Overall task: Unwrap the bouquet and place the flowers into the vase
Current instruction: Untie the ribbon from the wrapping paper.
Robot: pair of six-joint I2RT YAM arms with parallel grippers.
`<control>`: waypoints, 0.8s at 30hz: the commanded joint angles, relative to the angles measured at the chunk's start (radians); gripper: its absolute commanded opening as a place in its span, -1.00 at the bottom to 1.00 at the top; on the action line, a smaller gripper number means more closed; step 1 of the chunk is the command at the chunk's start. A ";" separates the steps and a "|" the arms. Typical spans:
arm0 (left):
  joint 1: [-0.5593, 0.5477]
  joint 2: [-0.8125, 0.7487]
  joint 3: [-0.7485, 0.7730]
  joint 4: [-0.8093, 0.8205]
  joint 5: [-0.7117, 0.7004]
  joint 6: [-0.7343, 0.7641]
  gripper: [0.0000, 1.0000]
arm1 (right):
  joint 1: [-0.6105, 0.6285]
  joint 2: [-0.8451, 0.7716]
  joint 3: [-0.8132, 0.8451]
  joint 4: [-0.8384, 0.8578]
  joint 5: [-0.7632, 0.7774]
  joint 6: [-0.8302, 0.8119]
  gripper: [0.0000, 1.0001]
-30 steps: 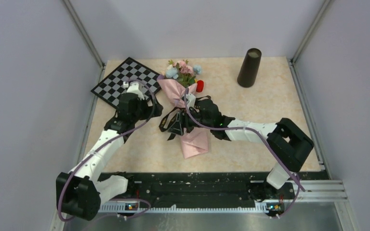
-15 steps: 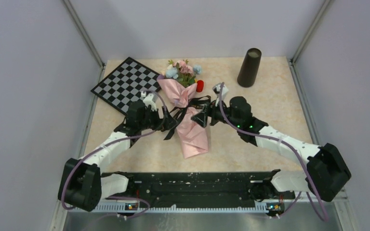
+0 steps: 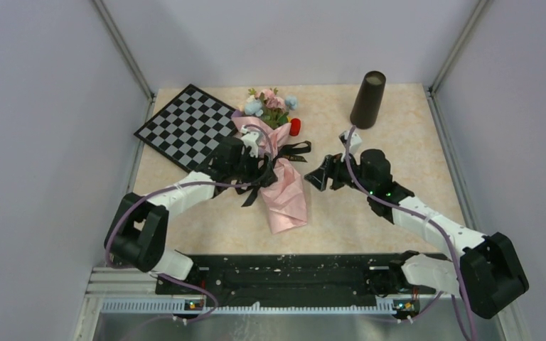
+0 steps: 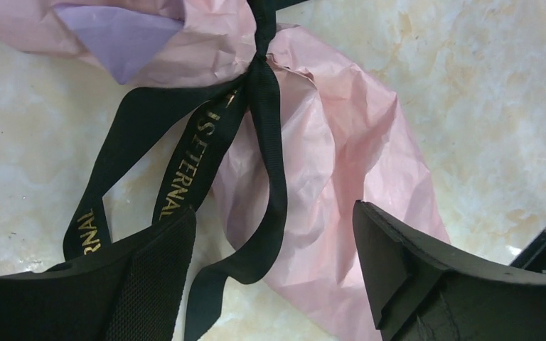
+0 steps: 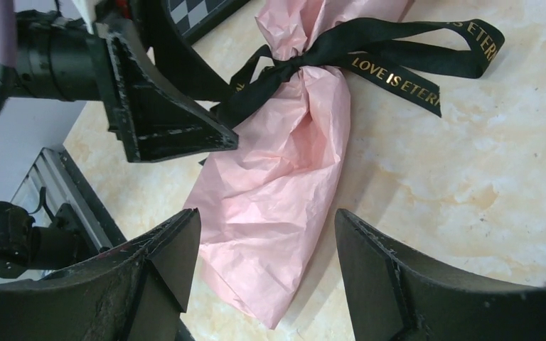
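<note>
The bouquet (image 3: 284,195) lies on the table, a pink paper cone with its narrow end toward me. Its flowers (image 3: 270,106) show pink, white and blue at the far end. A black gold-lettered ribbon (image 3: 293,150) is still knotted round the waist. My left gripper (image 3: 257,169) is open at the cone's left side, and a ribbon tail (image 4: 256,241) lies loose between its fingers. To the right of the cone, apart from it, my right gripper (image 3: 314,177) is open and faces the paper (image 5: 284,177). The dark vase (image 3: 367,99) stands upright at the back right.
A checkered board (image 3: 188,124) lies at the back left, close behind my left arm. A small red block (image 3: 295,127) sits beside the flower heads. Walls close in both sides, and a black rail (image 3: 284,273) runs along the front edge.
My right gripper has let go of the ribbon, opened and drawn back to the right. My left gripper has swung right, up to the ribbon, and its jaws have narrowed slightly.
</note>
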 commanded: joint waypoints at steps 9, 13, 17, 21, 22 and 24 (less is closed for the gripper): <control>-0.082 0.082 0.121 -0.113 -0.212 0.151 0.24 | -0.009 -0.056 -0.036 0.024 -0.009 0.029 0.42; -0.093 0.084 0.133 -0.134 -0.235 0.161 0.06 | -0.010 -0.057 -0.038 0.025 -0.008 0.029 0.42; -0.100 0.069 0.129 -0.133 -0.230 0.155 -0.15 | -0.012 -0.059 -0.042 0.025 -0.006 0.029 0.42; -0.101 0.050 0.126 -0.134 -0.235 0.142 -0.18 | -0.012 -0.064 -0.046 0.022 -0.006 0.029 0.42; -0.101 0.045 0.125 -0.133 -0.235 0.140 -0.18 | -0.012 -0.065 -0.047 0.021 -0.006 0.029 0.42; -0.101 0.034 0.124 -0.133 -0.236 0.133 -0.19 | -0.012 -0.069 -0.048 0.020 -0.006 0.027 0.42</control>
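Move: The loose ribbon tail lies almost directly under the left fingers, about 1 cm ahead and 3 cm down. The knot is roughly 6 cm ahead of that hand and 3 cm to its right, 2 cm lower; the lower wrapping paper spreads some 6 cm back and 4 cm to its right, also 2 cm lower. From the idle right hand, that same tail lies about 12 cm to the left, 2 cm ahead and 10 cm below. The ribbon tail on the near side of the knot is what the left hand settles onto: it sinks a little over 2 cm while its wrist tilts about 15 degrees, steepening the fingers. They close to roughly half their starting gap around the tail, stopping short of shut, and the hand then holds still. A firm grip can't be seen. ##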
